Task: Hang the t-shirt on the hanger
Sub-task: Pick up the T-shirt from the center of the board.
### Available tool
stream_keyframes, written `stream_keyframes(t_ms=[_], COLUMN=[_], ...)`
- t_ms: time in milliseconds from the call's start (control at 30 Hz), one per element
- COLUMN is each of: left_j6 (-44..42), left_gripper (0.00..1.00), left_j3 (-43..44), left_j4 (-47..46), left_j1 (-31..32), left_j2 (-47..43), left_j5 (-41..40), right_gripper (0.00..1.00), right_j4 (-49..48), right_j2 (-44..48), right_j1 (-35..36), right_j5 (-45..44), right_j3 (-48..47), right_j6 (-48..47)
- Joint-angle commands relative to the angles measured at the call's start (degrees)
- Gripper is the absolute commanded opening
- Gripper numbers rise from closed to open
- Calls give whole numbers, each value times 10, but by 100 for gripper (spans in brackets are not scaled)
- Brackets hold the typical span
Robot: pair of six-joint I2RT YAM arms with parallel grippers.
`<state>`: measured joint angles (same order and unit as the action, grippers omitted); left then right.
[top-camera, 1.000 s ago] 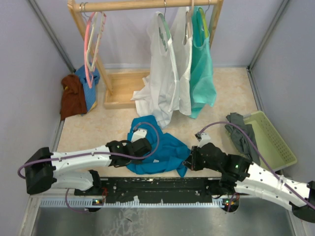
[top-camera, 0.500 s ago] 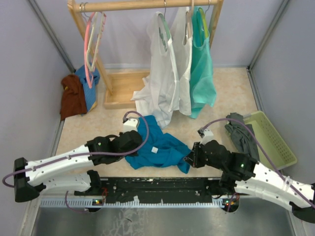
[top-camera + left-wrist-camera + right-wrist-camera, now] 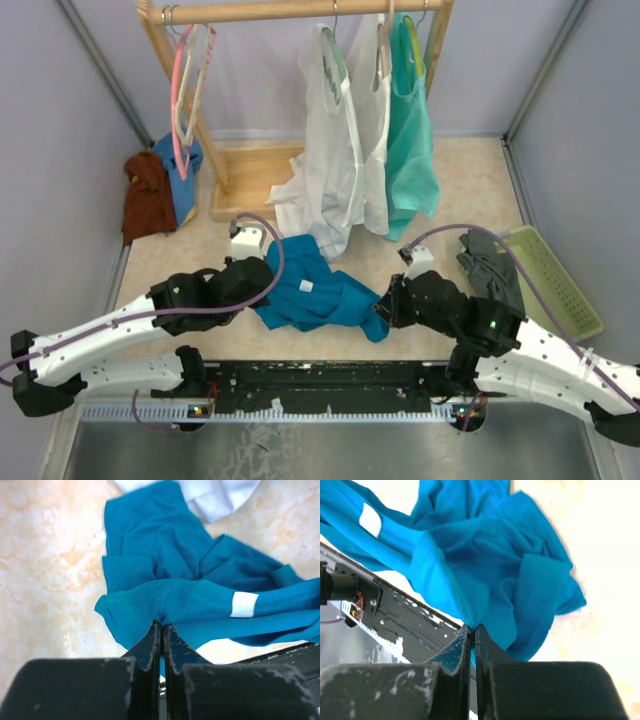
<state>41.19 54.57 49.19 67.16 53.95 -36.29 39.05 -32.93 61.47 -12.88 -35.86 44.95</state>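
Observation:
The deep teal-blue t-shirt (image 3: 318,296) is held partly lifted off the pale floor between my two arms, its white label (image 3: 305,286) facing up. My left gripper (image 3: 262,292) is shut on a folded edge at the shirt's left side; in the left wrist view the cloth (image 3: 165,570) is pinched at the fingertips of that gripper (image 3: 161,625). My right gripper (image 3: 383,308) is shut on the shirt's right edge, and the right wrist view shows a stitched hem (image 3: 445,575) running into the jaws of that gripper (image 3: 472,626). The pale cream hanger (image 3: 203,60) hangs on the rail beside a pink one.
A wooden rack (image 3: 290,12) at the back carries white garments (image 3: 335,150) and a mint-green tank top (image 3: 410,140). Brown and blue cloths (image 3: 150,195) are heaped at the left wall. A green basket (image 3: 555,280) with a grey cloth (image 3: 490,270) sits right. The black base rail (image 3: 320,380) runs along the near edge.
My left gripper, shut on the shirt, has risen, pulling the cloth up. The right gripper kept its grip and shifted slightly away from me.

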Motion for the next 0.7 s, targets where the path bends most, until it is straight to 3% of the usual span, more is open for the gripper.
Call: stream_keyframes(t_ms=[0,100,233,333,433,667], left_j6=[-28,-36,-20,-8,-3,12], left_gripper=[5,25,43,44,36,44], left_j3=[49,36,-13,-73,-122,-130], left_j4=[7,-18,-39,-76,-110,-144], left_j1=[0,-2,-8,-11,-19,-21], left_j2=[2,4,15,17,26,94], left_j5=[-47,-44,-15,11,39,84], right_gripper=[0,0,0,0,0,0], right_j4=[-29,-56,-85,-99,-94,-83], right_j2=[-64,-102,-119,-100,-71,-7], right_j1=[3,3,3,3,2,3], right_j5=[-48,-46,-28,-17,-12,3], right_j3=[-95,-101,-67,-19,19,100], right_j6=[-59,-71,-58,-39,-22,22])
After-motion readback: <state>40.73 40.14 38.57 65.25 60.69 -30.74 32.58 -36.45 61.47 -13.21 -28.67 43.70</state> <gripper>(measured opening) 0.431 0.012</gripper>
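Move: My left hand holds the T-shirt's near edge; the shirt's middle is about 13 cm to its right, level fore-and-aft, some 12 cm lower. The white label is roughly 9 cm right and 1 cm ahead of that hand, the white garment's hem about 13 cm right and 11 cm ahead. From my right hand, holding the other end, the shirt's middle is some 14 cm left, 2 cm ahead; the grey cloth is about 28 cm right, 8 cm ahead. I lift both ends of the T-shirt's edge a little, then open my left fingers to a bit under half, letting go, and bring that hand about 13 cm down over the shirt, tipping it slightly downward. My right hand keeps its pinch, first swinging up, left and forward a few centimetres, then sinking some 8 cm and coming back, ending lower than it began. ##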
